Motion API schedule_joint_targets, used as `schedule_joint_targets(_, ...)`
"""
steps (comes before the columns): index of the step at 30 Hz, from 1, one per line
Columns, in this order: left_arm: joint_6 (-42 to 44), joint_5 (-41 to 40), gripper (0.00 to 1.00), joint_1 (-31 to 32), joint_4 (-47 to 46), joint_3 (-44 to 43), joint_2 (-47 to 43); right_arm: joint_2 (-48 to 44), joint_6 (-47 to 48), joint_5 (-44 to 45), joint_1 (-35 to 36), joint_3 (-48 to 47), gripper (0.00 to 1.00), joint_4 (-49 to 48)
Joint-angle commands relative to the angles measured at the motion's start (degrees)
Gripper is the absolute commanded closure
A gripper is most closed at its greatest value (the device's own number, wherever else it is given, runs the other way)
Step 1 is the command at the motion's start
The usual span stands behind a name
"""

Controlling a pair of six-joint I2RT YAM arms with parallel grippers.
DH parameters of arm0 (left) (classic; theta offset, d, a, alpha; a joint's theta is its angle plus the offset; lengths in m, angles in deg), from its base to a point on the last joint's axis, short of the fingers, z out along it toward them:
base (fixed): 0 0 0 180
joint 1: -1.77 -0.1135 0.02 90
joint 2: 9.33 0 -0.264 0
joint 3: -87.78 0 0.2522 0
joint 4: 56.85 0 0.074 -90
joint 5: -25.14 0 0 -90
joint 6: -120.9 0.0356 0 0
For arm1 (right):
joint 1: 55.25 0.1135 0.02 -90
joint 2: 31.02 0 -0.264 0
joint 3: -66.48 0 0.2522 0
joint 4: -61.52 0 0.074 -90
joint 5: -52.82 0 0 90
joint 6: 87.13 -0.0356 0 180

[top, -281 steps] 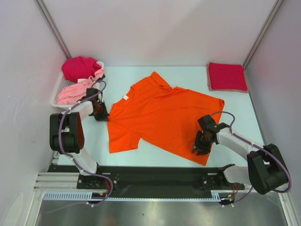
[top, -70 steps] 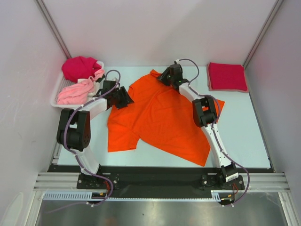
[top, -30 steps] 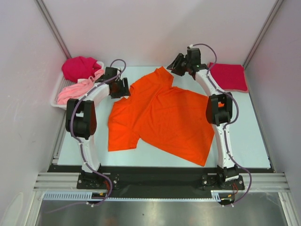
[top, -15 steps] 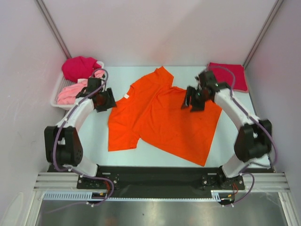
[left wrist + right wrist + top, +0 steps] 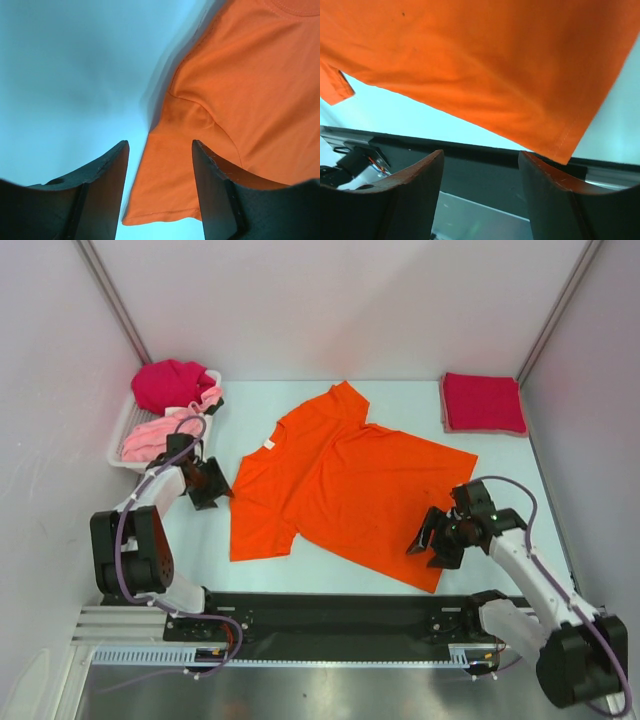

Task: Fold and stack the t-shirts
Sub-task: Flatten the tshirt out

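A bright orange t-shirt (image 5: 350, 490) lies spread flat in the middle of the table, collar toward the back left. My left gripper (image 5: 216, 485) hovers open just left of its left shoulder. In the left wrist view the orange sleeve (image 5: 200, 165) and its hem lie below the open left gripper (image 5: 160, 145), not held. My right gripper (image 5: 428, 540) stands open over the near right hem corner (image 5: 560, 145), with nothing between its fingers (image 5: 422, 175). A folded crimson t-shirt (image 5: 483, 403) lies at the back right. Magenta (image 5: 170, 383) and pale pink (image 5: 160, 435) t-shirts sit bunched at the back left.
A white tray (image 5: 118, 445) at the back left holds the magenta and pink shirts. The black base rail (image 5: 330, 610) runs along the table's near edge, just beyond the orange hem. Side walls close in on the left and right.
Both arms have drawn back from the shirt's far edge toward the near side. The right gripper went from the far right to the near hem corner. The orange shirt lies as before.
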Motion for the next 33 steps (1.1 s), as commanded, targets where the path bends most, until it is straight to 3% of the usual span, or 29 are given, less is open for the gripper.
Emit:
schedule_joint_targets(1, 1.01, 1.62, 0.4, 0.11, -3.63, 0.25, 0.38, -7.31, -5.79, 1.81, 0.08, 2.79, 0.32, 2.04)
schedule_joint_targets(7, 4.0, 2.94, 0.36, 0.11, -5.22, 0.34, 2.31, -15.23, -14.05, 2.16, 0.08, 11.93, 0.3, 3.01)
schedule_joint_targets(13, 6.46, 3.47, 0.38, 0.11, -6.1, 0.78, 4.25, -20.85, -18.54, 4.71, 0.08, 13.53, 0.3, 5.73)
schedule_joint_targets(33, 6.73, 8.05, 0.46, 0.19, -11.72, 2.54, 7.77, -22.36, -28.03, 13.15, 0.69, 14.58, 0.32, 9.52)
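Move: The t-shirt's near hem corner lies about 4 cm back and 5 cm right of the right hand, some 7 cm below it; the sleeve's inner cuff corner is about 5 cm ahead and 30 cm left. From the left hand, the sleeve-shoulder notch is roughly 2 cm ahead, 1 cm right and 4 cm down, with the outer cuff corner 12 cm back, 2 cm right, and the collar tag 16 cm ahead, 12 cm right. The right hand sweeps back about 5 cm while sinking some 4 cm towards the near hem corner by the table edge, then all but stops there, easing a couple of centimetres right as the wrist turns clockwise some 25 degrees, its fingers staying open. Meanwhile the left hand, also open, sinks about 3 cm over the sleeve-shoulder notch with a small drift forward and right, turning slightly clockwise so its fingers straddle the cloth's edge; whether either hand touches the cloth can't be seen. ##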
